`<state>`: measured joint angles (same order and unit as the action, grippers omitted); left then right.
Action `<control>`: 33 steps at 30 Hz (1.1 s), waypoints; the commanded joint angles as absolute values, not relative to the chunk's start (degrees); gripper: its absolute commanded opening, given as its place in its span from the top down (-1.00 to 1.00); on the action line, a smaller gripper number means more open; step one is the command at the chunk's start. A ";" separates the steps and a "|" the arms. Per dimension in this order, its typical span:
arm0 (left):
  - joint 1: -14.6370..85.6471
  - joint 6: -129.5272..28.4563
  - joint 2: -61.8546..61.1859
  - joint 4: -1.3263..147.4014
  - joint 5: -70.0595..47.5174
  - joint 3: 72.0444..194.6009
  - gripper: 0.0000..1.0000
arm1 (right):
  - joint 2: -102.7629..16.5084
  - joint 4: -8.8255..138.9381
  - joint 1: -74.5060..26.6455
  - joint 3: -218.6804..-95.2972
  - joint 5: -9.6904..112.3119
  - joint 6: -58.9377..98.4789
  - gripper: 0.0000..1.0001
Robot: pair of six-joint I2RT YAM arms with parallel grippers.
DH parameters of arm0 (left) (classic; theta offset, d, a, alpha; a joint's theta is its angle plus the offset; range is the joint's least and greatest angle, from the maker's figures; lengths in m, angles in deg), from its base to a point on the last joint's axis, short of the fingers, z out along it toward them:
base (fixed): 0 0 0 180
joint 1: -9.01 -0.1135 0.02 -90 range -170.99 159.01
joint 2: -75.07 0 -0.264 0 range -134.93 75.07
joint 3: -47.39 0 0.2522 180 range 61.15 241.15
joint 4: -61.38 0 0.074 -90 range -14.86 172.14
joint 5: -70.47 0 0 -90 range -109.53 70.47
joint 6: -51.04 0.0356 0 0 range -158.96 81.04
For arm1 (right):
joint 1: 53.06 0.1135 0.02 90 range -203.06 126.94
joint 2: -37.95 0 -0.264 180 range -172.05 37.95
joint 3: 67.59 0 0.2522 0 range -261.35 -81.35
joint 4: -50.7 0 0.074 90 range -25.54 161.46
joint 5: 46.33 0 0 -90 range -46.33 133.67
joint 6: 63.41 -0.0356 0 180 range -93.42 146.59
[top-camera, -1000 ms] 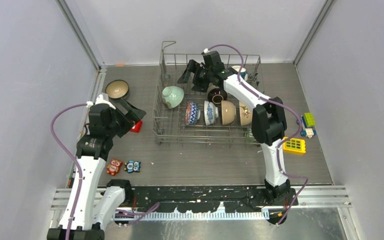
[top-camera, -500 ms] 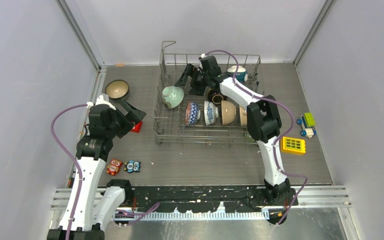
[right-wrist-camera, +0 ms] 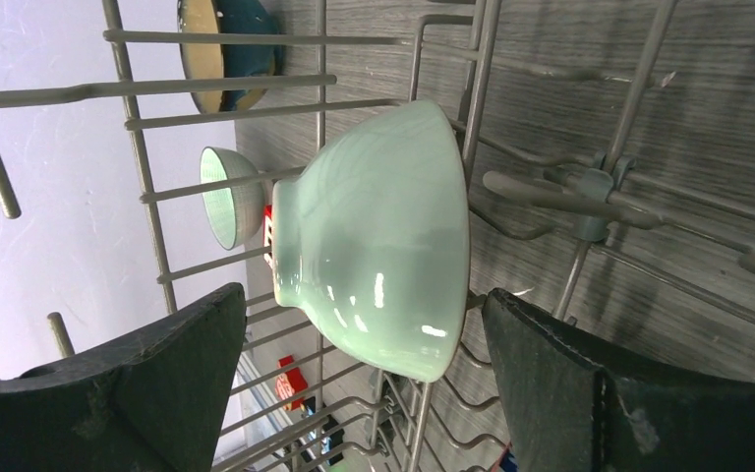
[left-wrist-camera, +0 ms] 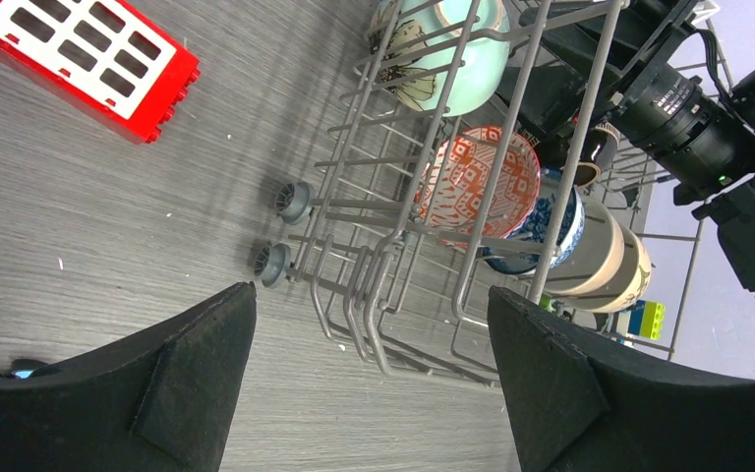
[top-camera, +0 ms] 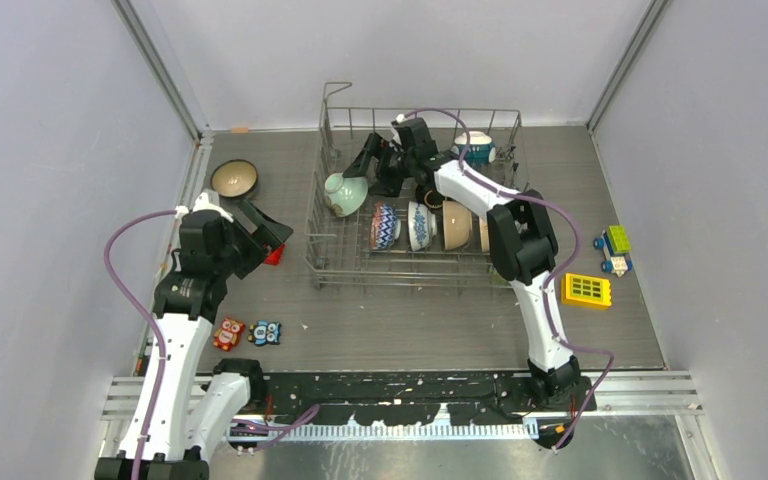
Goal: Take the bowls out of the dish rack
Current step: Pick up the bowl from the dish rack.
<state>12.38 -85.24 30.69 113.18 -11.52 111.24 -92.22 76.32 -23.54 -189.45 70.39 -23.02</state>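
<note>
The dish rack (top-camera: 312, 225) stands mid-table. A pale green bowl (top-camera: 346, 193) leans at its left end. Red patterned (top-camera: 383, 226), blue-and-white (top-camera: 420, 226) and cream (top-camera: 456, 225) bowls stand in a row, with a teal-and-white bowl (top-camera: 476, 147) at the back. My right gripper (top-camera: 368, 166) is open inside the rack. In the right wrist view the green bowl (right-wrist-camera: 383, 241) sits partly between the open fingers of that gripper (right-wrist-camera: 364, 293), a gap on each side. My left gripper (top-camera: 278, 242) hangs open over the table left of the rack (left-wrist-camera: 393, 265), nothing between its fingers (left-wrist-camera: 372, 295).
A dark bowl (top-camera: 234, 179) sits on the table at the far left. Through the wires I see another small bowl (right-wrist-camera: 228, 197) outside the rack. A red block (left-wrist-camera: 81, 61) lies by the left gripper. Owl figures (top-camera: 228, 333) lie near front left, and a yellow block (top-camera: 587, 290) lies right of the rack.
My right gripper has moved a little lower and toward the front of the rack, by the pale green bowl. The left arm has stayed put.
</note>
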 commanded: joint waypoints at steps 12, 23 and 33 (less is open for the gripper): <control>12.53 -85.19 31.48 112.33 -11.05 110.64 -0.76 | -91.41 58.24 -22.88 -182.58 75.74 -33.26 -0.67; 12.55 -85.19 31.43 112.42 -10.91 110.46 -0.76 | -87.67 50.06 -22.95 -177.48 74.17 -36.24 -0.49; 12.54 -85.19 31.70 112.70 -10.93 110.46 -0.76 | -85.14 46.45 -22.95 -175.46 73.99 -38.24 -0.22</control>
<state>12.38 -85.22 30.87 113.18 -11.50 110.50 -91.82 52.67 -23.26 -175.33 73.73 -36.70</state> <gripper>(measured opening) 0.884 0.636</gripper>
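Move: The pale green bowl leans in the rack, its middle about 4 cm to the right hand's left, 2 cm back and 3 cm below. The red zigzag bowl stands some 10 cm back and 5 cm to that hand's right. The black bowl is roughly 15 cm to its right and 2 cm back; both are about 6 cm lower than the hand. From the left hand, the green bowl lies some 16 cm ahead, 13 cm right and 12 cm below. Leftward and down by about 1.5 cm each, easing back slightly, the right hand slips its open fingers around the pale green bowl, then nearly stops there. Its fingertips tip up some 10 degrees, and the fingers close by about a third of their gap, one coming against the outer wall near the foot, the other in at the rim side. ##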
